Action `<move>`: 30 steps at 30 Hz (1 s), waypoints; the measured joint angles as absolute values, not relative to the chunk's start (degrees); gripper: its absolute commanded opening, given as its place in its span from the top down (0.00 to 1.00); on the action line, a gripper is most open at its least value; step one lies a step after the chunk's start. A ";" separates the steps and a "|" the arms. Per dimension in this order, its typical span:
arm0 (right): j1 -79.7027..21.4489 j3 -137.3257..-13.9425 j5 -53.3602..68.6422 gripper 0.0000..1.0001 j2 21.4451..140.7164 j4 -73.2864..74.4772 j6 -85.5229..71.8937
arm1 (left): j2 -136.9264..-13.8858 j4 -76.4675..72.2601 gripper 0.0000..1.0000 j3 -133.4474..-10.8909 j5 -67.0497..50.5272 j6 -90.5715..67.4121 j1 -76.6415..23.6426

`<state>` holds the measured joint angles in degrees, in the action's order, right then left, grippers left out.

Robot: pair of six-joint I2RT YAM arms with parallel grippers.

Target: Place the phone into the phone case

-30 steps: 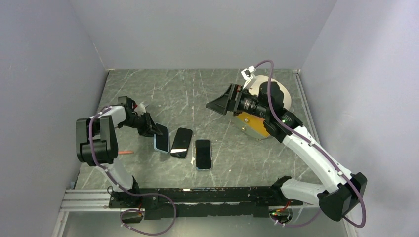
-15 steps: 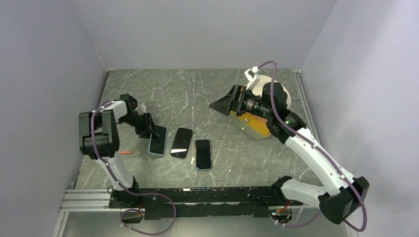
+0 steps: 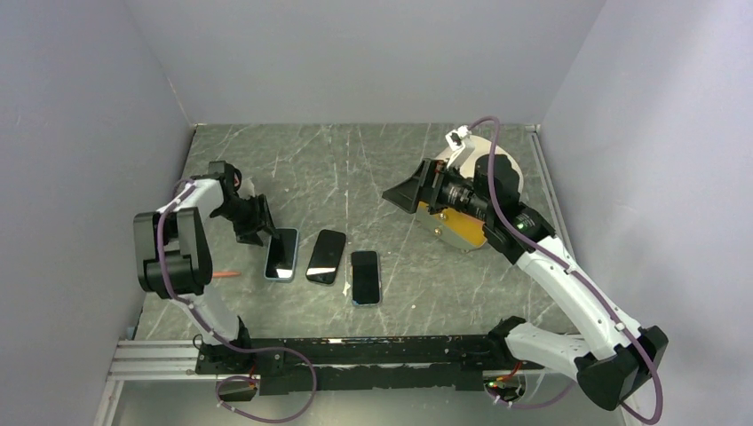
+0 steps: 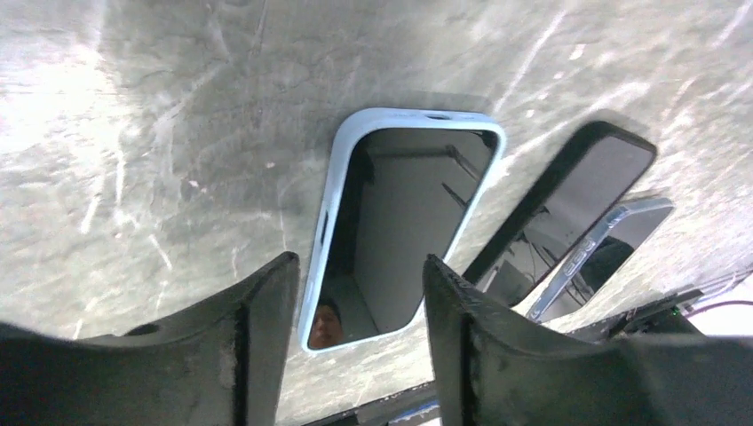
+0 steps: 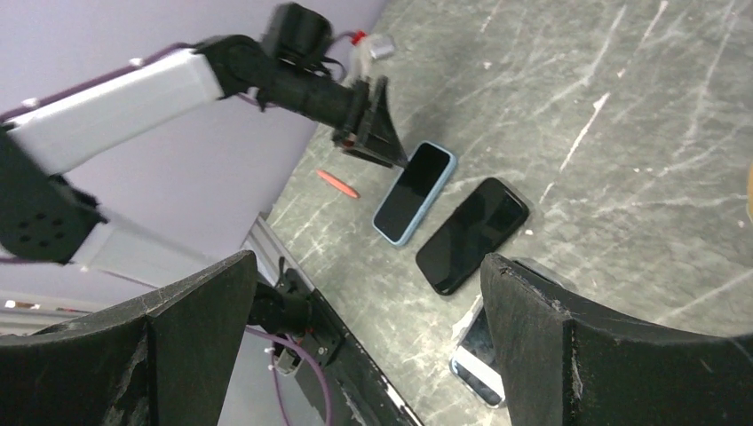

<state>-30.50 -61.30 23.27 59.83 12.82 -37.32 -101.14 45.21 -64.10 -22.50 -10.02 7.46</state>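
Observation:
A phone with a dark screen lies flat on the table inside a light blue phone case. It is the leftmost of three handsets in a row. My left gripper hovers just behind its far end, open, the fingers apart with the cased phone showing between them untouched. A bare black phone lies to its right, then another cased phone. My right gripper hangs high above the table's right half, wide open and empty; in its wrist view it looks down on all three.
A round orange-and-white object sits under the right arm near the right wall. A small red-orange stick lies left of the phones. Grey walls close in the left, far and right sides; a black rail runs along the near edge.
My left gripper has opened and drawn back toward the far left. The cased phone, earlier propped up at an angle, now lies flat. The right arm has pulled back slightly to the right.

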 measured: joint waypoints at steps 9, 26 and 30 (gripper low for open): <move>-30.52 -64.60 18.61 0.01 62.50 21.06 -31.53 | -84.73 40.45 0.06 -64.84 -24.29 -12.62 6.72; -30.50 -70.63 5.37 0.01 62.33 29.47 -27.16 | -59.66 24.56 0.06 -64.10 -42.78 -28.12 5.74; -30.52 -69.95 4.91 0.01 59.88 28.86 -27.57 | -57.39 23.20 0.06 -62.26 -45.45 -30.68 5.50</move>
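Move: The cased phone (blue case) lies just under the open left fingers: its middle is roughly 5 cm back, 3 cm to the right and 3 cm below. The black phone is about 15 cm to the left hand's right and 6 cm back. The red pen lies some 12 cm to the left hand's left and 10 cm back. From the right hand, the cased phone is about 37 cm to the left, level fore and aft, and some 32 cm below. Lift the left gripper off the cased phone by about 29 cm, opening the fingers fully as it starts up. Ease it a little forward first, then back and some 8 cm to the right, swinging the fingers up by 50-odd degrees from pointing down to point forward and right. Let the right hand, still wide open and high, shift 5 cm right with a slight reach forward, turning 15 degrees clockwise. ##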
